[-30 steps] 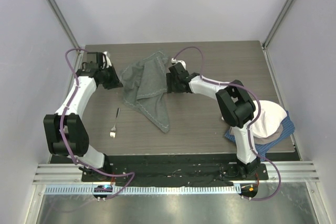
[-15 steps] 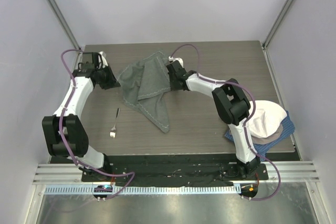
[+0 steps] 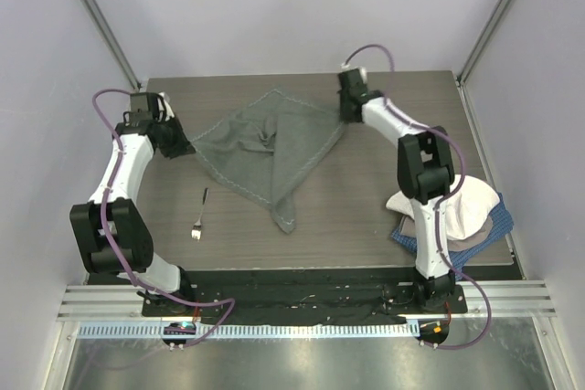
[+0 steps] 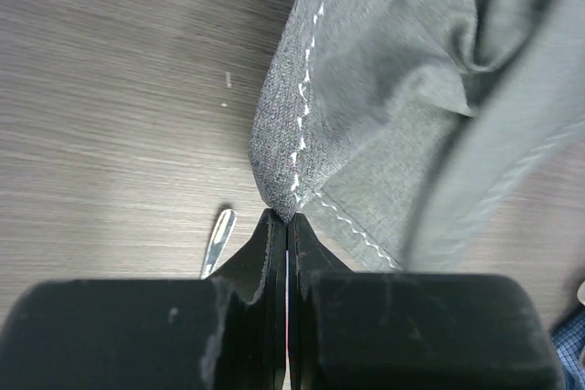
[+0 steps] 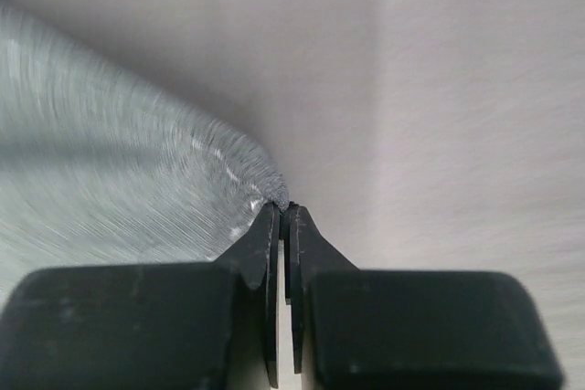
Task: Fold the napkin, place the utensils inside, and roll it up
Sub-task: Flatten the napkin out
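The grey-green napkin [image 3: 265,148] lies partly spread on the table, stretched between both grippers, with a folded flap trailing toward the front. My left gripper [image 3: 187,146] is shut on its left corner, as the left wrist view shows [image 4: 286,219], where the stitched hem of the napkin [image 4: 393,89] is visible. My right gripper [image 3: 345,121] is shut on the napkin's far right corner; in the right wrist view [image 5: 281,209] the cloth [image 5: 119,189] is blurred. The small silver fork [image 3: 200,215] lies on the table left of the napkin's front flap; its handle end [image 4: 218,239] shows beside my left fingers.
A cream-white cloth [image 3: 462,207] lies on a blue checked cloth [image 3: 484,237] at the table's right front edge, beside the right arm's base. The table is dark wood [image 3: 366,207], with walls close on both sides.
My right gripper has swung far to the right and back with its napkin corner, and my left gripper has moved a little left. The bunched napkin has been pulled open between them.
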Controlling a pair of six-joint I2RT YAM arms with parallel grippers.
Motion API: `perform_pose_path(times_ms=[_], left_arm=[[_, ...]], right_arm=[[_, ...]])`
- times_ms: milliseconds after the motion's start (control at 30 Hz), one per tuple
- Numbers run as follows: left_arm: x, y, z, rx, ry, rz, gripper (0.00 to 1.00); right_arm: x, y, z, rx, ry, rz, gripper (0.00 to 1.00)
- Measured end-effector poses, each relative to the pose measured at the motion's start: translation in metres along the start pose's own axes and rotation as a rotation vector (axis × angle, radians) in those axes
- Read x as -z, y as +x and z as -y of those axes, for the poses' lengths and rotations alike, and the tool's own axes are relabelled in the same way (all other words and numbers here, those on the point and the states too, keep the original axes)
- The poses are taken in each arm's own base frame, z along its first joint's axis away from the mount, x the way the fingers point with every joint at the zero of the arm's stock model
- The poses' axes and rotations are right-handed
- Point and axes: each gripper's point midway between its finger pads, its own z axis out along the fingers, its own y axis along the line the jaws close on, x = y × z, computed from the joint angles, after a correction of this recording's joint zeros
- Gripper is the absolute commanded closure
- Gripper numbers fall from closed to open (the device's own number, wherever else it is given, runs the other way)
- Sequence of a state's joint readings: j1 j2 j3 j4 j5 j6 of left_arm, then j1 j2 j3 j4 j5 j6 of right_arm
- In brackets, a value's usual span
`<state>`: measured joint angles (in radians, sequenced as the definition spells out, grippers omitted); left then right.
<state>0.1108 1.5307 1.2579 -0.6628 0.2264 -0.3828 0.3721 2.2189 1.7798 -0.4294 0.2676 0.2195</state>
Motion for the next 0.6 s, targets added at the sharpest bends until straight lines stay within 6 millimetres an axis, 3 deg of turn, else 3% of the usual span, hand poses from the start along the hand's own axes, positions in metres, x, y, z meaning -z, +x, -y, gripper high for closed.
perform_pose_path(times_ms=[100,133,200,267,333,400,600], left_arm=[[0.001,-0.001,-0.003,0.005,-0.005,0.001,1.0],[0.001,-0.001,-0.003,0.006,-0.003,0.001,1.0],[0.001,0.0,-0.002,0.006,0.002,-0.002,1.0],[0.001,0.0,-0.001,0.006,0.007,-0.005,1.0],[0.001,0.001,0.0,0.006,0.014,-0.008,1.0],[0.001,0.002,0.0,0.007,0.016,-0.01,1.0],[0.001,0.004,0.002,0.008,0.029,-0.02,1.0]], right_arm=[[-0.007,-0.061,0.064,-0.076,0.087,0.092,0.56],[-0.008,-0.079,0.085,-0.099,0.119,0.124,0.49],[-0.001,-0.11,0.122,-0.126,0.184,0.179,0.43],[0.009,-0.121,0.134,-0.137,0.209,0.201,0.42],[0.021,-0.113,0.127,-0.127,0.2,0.183,0.41],[0.037,-0.091,0.112,-0.112,0.174,0.151,0.41],[0.121,0.028,0.024,-0.028,-0.022,0.004,0.41]])
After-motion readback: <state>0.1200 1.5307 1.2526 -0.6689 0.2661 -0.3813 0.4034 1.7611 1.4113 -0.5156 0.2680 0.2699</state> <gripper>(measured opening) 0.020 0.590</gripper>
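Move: The right hand already pinches the napkin's right-hand edge, only some 4 cm above the table; the napkin's middle lies about 23 cm to its left and 8 cm back. The cloth stack is roughly 25 cm back and 24 cm to its right. The left hand, holding the opposite corner well up, has the napkin's middle about 17 cm to its right, 5 cm ahead and 13 cm below. Pinching the napkin at first, the right hand whips it to the right and forward while rising, about 13 cm sideways, and its fingers open and let go on the way. Open and still high, it then swings back some 18 cm and about 10 cm left, over the napkin's right edge. The left hand stays put, keeping its corner pinched. ##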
